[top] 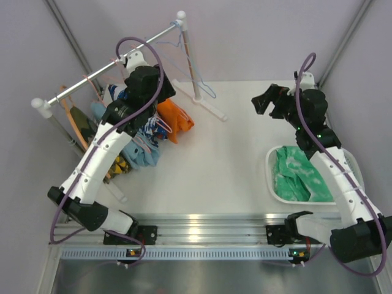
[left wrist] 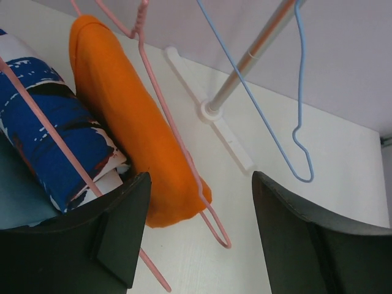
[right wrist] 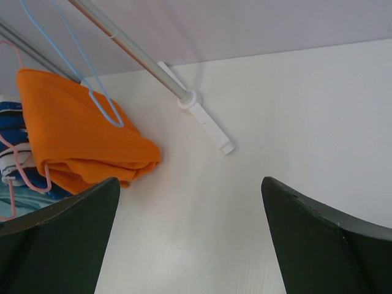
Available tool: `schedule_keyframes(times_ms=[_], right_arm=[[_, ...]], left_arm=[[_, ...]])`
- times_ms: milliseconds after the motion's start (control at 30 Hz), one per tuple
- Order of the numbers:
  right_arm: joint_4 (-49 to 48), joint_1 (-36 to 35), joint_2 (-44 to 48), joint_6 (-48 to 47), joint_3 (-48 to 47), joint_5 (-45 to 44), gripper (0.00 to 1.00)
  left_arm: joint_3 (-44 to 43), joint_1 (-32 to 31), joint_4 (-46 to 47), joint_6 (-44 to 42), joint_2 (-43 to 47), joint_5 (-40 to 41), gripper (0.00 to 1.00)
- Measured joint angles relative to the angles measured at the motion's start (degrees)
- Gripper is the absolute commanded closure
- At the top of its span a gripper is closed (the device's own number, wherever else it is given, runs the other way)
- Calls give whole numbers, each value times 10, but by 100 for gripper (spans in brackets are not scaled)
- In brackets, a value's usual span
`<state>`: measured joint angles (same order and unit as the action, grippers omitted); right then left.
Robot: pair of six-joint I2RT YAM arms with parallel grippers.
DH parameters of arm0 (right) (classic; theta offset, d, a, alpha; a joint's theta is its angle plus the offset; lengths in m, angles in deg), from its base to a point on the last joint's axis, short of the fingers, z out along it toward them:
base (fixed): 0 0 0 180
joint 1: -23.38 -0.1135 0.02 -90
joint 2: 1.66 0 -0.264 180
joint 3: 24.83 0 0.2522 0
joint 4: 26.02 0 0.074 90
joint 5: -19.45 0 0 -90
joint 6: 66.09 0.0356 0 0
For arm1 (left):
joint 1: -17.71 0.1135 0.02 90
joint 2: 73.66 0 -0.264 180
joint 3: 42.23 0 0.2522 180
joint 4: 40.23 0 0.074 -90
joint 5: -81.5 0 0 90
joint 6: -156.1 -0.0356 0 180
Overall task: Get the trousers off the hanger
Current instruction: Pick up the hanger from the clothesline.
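Orange trousers [top: 176, 121] [left wrist: 125, 131] [right wrist: 76, 131] hang folded over a pink hanger [left wrist: 184, 164] on the rack's rail [top: 110, 60]. Beside them hang blue-and-white patterned trousers [left wrist: 52, 131], light blue ones [top: 142, 154] and olive camouflage ones [top: 82, 120]. Mint green trousers [top: 300, 174] lie in the white basket [top: 272, 184]. My left gripper [left wrist: 199, 184] is open just above and behind the orange trousers, its jaws either side of the hanger's lower loop without touching it. Over the table's far right, my right gripper [top: 266, 101] [right wrist: 190, 196] is open and holds nothing.
An empty light blue wire hanger [top: 197, 73] [left wrist: 300, 122] [right wrist: 92, 92] dangles from the rail near the rack's upright post [top: 188, 55]. The post's white foot [top: 211, 105] [right wrist: 205, 122] lies on the table. Grey walls close in the back and sides.
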<state>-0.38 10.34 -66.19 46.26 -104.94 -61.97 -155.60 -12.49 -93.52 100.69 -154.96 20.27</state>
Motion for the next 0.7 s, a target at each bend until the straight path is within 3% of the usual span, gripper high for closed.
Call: schedule_keyframes(times_ms=[333,533,700], right_arm=[[23,0,20,-7,38,-51,0],[27,0,42,-14,38,-65,0],[34,0,45,-18,45,-72,0]], left_arm=[[-21,1,6,-19,-100,96,33],[-23,1,25,-23,-127,129,46],[11,1,87,-18,-123,166,49]])
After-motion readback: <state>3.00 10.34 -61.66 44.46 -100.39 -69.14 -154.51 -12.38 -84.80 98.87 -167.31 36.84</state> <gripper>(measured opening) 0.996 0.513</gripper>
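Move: From the left hand, the middle of the pink hanger that carries the orange trousers is about 8 cm ahead, 2 cm to the left and 7 cm lower. The trousers hang some 10 cm ahead, 6 cm left and 13 cm down; the blue patterned garment is about 6 cm ahead, 13 cm left and 13 cm down. The empty blue hanger is roughly 12 cm ahead and 8 cm right, a little lower. From the right hand the pink hanger is about 35 cm left, 8 cm ahead, roughly level. Bring the left gripper forward about 6 cm and down about as much onto the pink hanger's sloping wire above the orange trousers, turning it some 15 degrees counter-clockwise and rolling its left side up a little, so the wire comes between the fingers. Start closing them on the way, but leave them about half open. Let the empty, wide-open right gripper sink and drift rightward by about 3 cm. ##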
